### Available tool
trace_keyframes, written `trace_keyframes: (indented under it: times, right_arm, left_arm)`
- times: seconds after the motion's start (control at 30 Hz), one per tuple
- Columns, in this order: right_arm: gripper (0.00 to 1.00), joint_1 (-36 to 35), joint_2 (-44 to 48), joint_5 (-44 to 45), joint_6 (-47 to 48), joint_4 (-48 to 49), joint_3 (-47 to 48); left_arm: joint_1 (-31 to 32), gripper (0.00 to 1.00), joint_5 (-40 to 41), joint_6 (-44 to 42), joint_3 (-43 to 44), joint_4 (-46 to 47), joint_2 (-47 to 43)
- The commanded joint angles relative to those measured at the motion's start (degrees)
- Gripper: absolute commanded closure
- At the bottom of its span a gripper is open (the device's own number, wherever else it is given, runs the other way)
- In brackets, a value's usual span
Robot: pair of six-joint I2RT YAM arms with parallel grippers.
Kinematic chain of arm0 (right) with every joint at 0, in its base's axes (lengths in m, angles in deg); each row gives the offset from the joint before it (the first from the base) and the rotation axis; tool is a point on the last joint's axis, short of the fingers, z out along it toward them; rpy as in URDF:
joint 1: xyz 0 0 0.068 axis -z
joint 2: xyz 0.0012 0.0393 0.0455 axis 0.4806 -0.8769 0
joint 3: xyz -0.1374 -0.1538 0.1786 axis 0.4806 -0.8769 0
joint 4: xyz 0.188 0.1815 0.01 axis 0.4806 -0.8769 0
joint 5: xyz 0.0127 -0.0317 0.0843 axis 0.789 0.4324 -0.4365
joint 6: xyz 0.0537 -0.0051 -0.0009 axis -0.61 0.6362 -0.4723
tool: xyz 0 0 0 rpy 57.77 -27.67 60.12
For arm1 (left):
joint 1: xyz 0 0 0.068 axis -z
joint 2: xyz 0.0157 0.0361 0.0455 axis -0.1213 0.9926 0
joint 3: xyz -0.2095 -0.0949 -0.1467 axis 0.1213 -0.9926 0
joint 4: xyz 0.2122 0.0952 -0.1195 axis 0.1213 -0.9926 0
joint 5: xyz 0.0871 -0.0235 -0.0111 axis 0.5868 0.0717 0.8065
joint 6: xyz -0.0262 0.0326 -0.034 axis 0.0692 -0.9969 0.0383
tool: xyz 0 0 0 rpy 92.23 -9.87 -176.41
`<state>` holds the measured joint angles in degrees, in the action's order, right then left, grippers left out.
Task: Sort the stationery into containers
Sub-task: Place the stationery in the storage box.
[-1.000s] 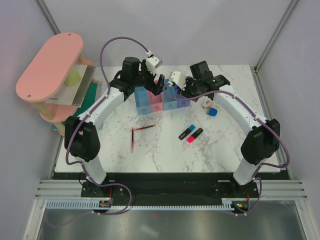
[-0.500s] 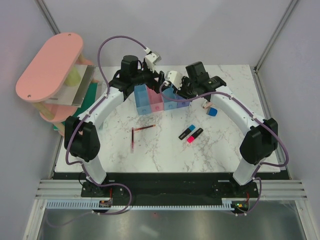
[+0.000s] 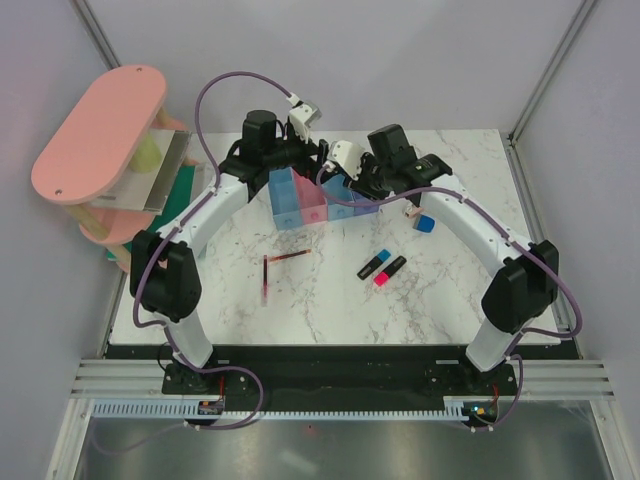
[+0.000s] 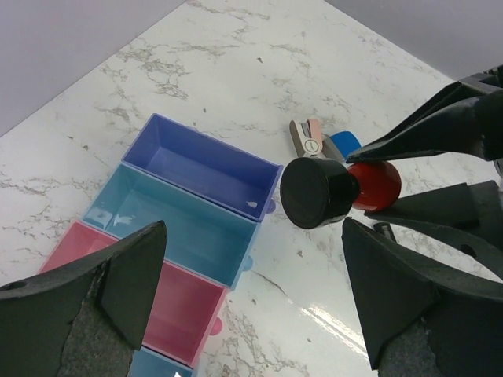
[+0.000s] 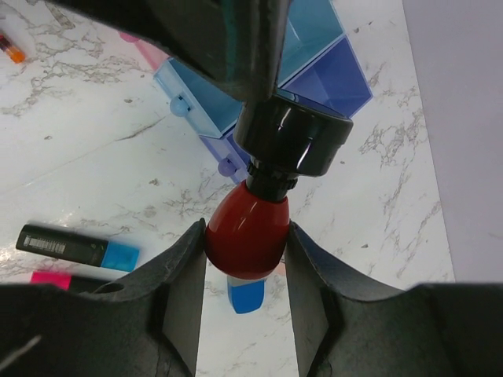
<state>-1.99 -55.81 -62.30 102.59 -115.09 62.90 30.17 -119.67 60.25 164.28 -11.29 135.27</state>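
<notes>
My right gripper (image 5: pixel 246 251) is shut on the red body of the red-black capped piece (image 5: pixel 251 228), which hangs just off the end of the purple bin (image 4: pixel 196 165). The containers stand in a row: purple, light blue (image 4: pixel 173 224), pink (image 4: pixel 157 302); the ones in view hold nothing. My left gripper (image 4: pixel 251 306) hovers above them, jaws wide open and empty. The blue block (image 3: pixel 424 223) and beige eraser (image 3: pixel 411 211) lie right of the row. Two dark-red pens (image 3: pixel 288 257) and the blue highlighter (image 3: pixel 374 264) and pink highlighter (image 3: pixel 390 269) lie nearer the table's front.
A big pink oval-topped shelf rack (image 3: pixel 100 130) stands off the table's left edge. Both arms crowd the space over the bins at the table's back. The left arm's dark body (image 5: pixel 196 39) looms close above the held piece.
My right gripper has carried the red-black piece slightly left, closer to the bins. The left arm has drawn back a little. Items on the table have not moved.
</notes>
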Motion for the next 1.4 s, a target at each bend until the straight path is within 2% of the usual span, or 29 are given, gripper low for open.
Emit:
trace_keyframes:
  times: [0.0, 0.13, 0.33, 0.7, 0.97, 1.17, 1.37]
  right_arm:
    - [0.6, -2.33, 2.76, -0.52, -0.76, 3.01, 0.49]
    - [0.6, -2.33, 3.99, 0.18, -0.76, 2.92, -0.39]
    - [0.6, -2.68, 6.98, 0.71, -0.06, 2.31, -2.24]
    - [0.6, -3.47, 9.71, 1.59, -0.49, 1.51, -5.3]
    - [0.6, -3.47, 9.88, 2.47, -0.67, 3.27, -7.86]
    - [0.6, -3.47, 9.18, 2.74, -1.02, 3.89, -6.55]
    - [0.6, -3.56, 8.65, 2.3, -1.64, 3.71, -4.79]
  left_arm:
    - [1.32, 0.0, -5.19, 2.92, -0.86, 3.65, 0.35]
    - [0.71, 0.0, -9.32, 7.12, -5.06, 7.5, -0.18]
    - [0.71, 0.0, -8.89, 8.19, -7.19, 8.75, -1.41]
    - [-0.35, 0.0, -8.18, 8.18, -6.66, 8.31, -4.22]
    - [-1.32, 0.0, -12.49, 10.47, -6.92, 9.01, -6.15]
    - [-1.32, 0.0, -20.13, 11.88, -7.1, 9.63, -5.63]
    - [-1.32, 0.0, -19.17, 13.19, -6.84, 11.56, -3.78]
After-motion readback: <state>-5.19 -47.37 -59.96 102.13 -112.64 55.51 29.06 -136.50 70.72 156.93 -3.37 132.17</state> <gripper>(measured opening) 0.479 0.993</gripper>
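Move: Ahead of the left hand's open fingers, the stamp in the right hand's grip has its middle about 7 cm to the left hand's right, 3 cm back and 3 cm lower. From the right hand, the left gripper is some 8 cm to the left, 3 cm farther forward and 5 cm higher. The storage box lies about 22 cm below the left hand, 3 cm forward and 2 cm left; the pink stapler is roughly 12 cm right of the right hand and 20 cm below. Drawing back about 5 cm in all, the wide-open left hand first dips some 3.5 cm, then climbs back to its starting height, turning some 15 degrees clockwise to line its fingers up with the stamp's black base. The right hand keeps its pinch on the red handle, backs about 3 cm while rising, sinks partway and then holds still, the stamp presented to the left. ##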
